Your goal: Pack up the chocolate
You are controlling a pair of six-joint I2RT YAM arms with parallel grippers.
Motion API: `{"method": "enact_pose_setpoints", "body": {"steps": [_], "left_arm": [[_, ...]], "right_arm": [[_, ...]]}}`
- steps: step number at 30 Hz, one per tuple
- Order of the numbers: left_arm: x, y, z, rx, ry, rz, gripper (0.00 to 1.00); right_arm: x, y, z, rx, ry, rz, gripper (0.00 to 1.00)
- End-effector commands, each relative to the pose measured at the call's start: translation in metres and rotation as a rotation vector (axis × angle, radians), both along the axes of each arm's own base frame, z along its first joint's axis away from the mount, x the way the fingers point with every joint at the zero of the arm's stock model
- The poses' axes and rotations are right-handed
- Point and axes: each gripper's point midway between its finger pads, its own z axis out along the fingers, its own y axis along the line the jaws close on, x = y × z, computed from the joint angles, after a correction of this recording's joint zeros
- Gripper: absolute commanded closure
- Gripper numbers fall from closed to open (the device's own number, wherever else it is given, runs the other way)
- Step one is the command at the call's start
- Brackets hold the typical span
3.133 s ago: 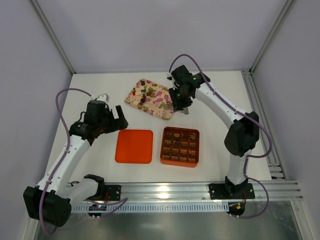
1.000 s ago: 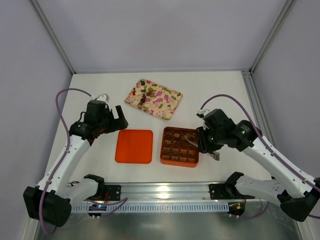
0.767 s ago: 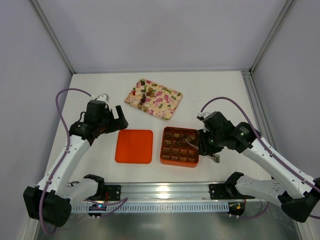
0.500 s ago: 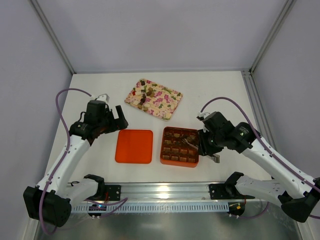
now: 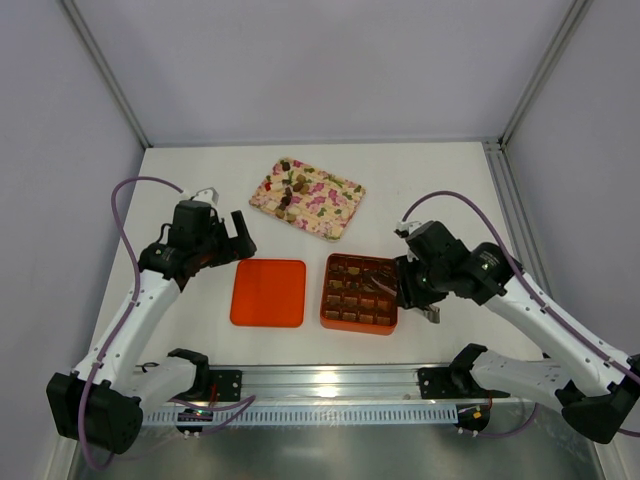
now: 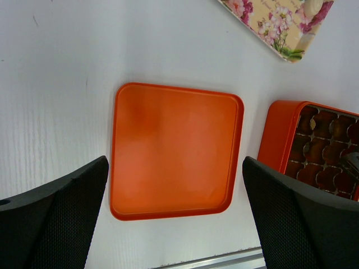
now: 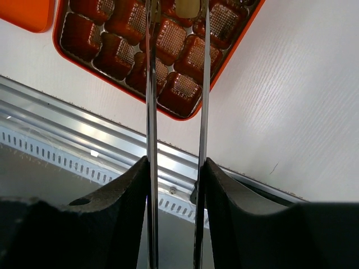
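Observation:
Loose chocolate (image 5: pixel 291 189) lies on the pink floral tray (image 5: pixel 325 205). The orange box (image 5: pixel 326 296) holds several brown chocolates (image 7: pixel 168 39) in its grid cells. My right gripper (image 5: pixel 416 287) (image 7: pixel 175 168) is shut on metal tongs (image 7: pixel 150 84). The blades reach over the box's right side. A tan lump (image 7: pixel 188 7) shows between the blades at the top edge; I cannot tell whether it is pinched or lying in a cell. My left gripper (image 5: pixel 236 236) (image 6: pixel 175 163) is open and empty, above the orange lid (image 6: pixel 174 148).
The orange lid (image 5: pixel 268 292) lies flat left of the box. The aluminium rail (image 5: pixel 330 380) runs along the table's near edge, just below the box. Grey walls close in the left, back and right sides.
The right arm has come from the floral tray down to the box with the tongs. In the last second it only shifted slightly. The left arm has not moved.

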Motion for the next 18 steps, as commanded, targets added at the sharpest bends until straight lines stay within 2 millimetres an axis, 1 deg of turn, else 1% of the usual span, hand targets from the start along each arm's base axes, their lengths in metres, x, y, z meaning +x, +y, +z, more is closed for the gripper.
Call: {"method": "enact_pose_setpoints", "body": {"steps": [1, 2, 3, 5, 6, 7, 8, 9, 10, 11, 12, 13, 14, 16, 17, 18], "left_arm": [[0.007, 0.001, 0.010, -0.003, -0.037, 0.008, 0.00], [0.007, 0.001, 0.010, -0.004, -0.035, 0.009, 0.00], [0.006, 0.001, 0.010, -0.004, -0.036, 0.006, 0.00], [0.006, 0.000, 0.010, -0.006, -0.036, 0.006, 0.00], [0.007, 0.000, 0.011, -0.007, -0.037, 0.006, 0.00], [0.006, 0.000, 0.009, -0.007, -0.033, 0.006, 0.00], [0.006, 0.000, 0.009, -0.008, -0.031, 0.004, 0.00], [0.006, -0.001, 0.009, -0.008, -0.031, 0.000, 0.00], [0.006, -0.001, 0.010, -0.011, -0.032, 0.000, 0.00], [0.006, -0.001, 0.009, -0.011, -0.030, 0.000, 0.00], [0.006, -0.002, 0.008, -0.012, -0.025, -0.003, 0.00], [0.006, -0.002, 0.009, -0.014, -0.028, -0.004, 0.00], [0.006, -0.002, 0.009, -0.015, -0.027, -0.004, 0.00], [0.006, -0.003, 0.008, -0.019, -0.023, -0.008, 0.00], [0.006, -0.003, 0.009, -0.019, -0.025, -0.010, 0.00], [0.005, -0.004, 0.009, -0.020, -0.024, -0.011, 0.00]], "right_arm": [[0.020, 0.009, 0.030, 0.027, -0.097, -0.005, 0.55], [0.026, 0.012, 0.037, 0.030, -0.116, -0.005, 0.54], [0.033, 0.014, 0.037, 0.011, -0.117, 0.007, 0.54], [0.046, 0.019, 0.045, 0.009, -0.137, 0.010, 0.54], [0.057, 0.022, 0.059, 0.028, -0.170, -0.002, 0.54], [0.071, 0.027, 0.057, 0.010, -0.168, 0.006, 0.53], [0.083, 0.032, 0.072, 0.035, -0.201, 0.004, 0.53], [0.098, 0.031, 0.074, 0.029, -0.207, -0.019, 0.53], [0.112, 0.035, 0.068, 0.002, -0.196, -0.008, 0.53], [0.123, 0.038, 0.067, -0.004, -0.194, -0.012, 0.53], [0.139, 0.042, 0.077, 0.015, -0.219, -0.020, 0.53], [0.148, 0.045, 0.077, 0.017, -0.218, -0.019, 0.53], [0.166, 0.054, 0.070, 0.003, -0.199, -0.009, 0.53], [0.184, 0.060, 0.062, -0.013, -0.176, -0.005, 0.53], [0.197, 0.068, 0.056, -0.025, -0.162, 0.003, 0.54], [0.203, 0.071, 0.050, -0.036, -0.147, 0.006, 0.54]]}}
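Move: Ahead and to the left of the right hand, which holds the tongs, lies the flowered chocolate tray: its middle is about 27 cm farther out, 18 cm left and 16 cm below. The brown box is just 3 cm ahead, 6 cm left and about 14 cm down, with the orange lid level with the box, some 26 cm to the hand's left. For the left hand, the tray is about 16 cm ahead, 13 cm to the right and 16 cm below. Swinging the empty tongs out of the box, the right arm speeds forward about 18 cm and some 6 cm left towards the near right corner of the chocolate tray. It climbs about 6 cm on the way, then starts to dip by a centimetre; the fingers keep their half-open hold on the tongs, and the wrist lifts their tips only slightly. ##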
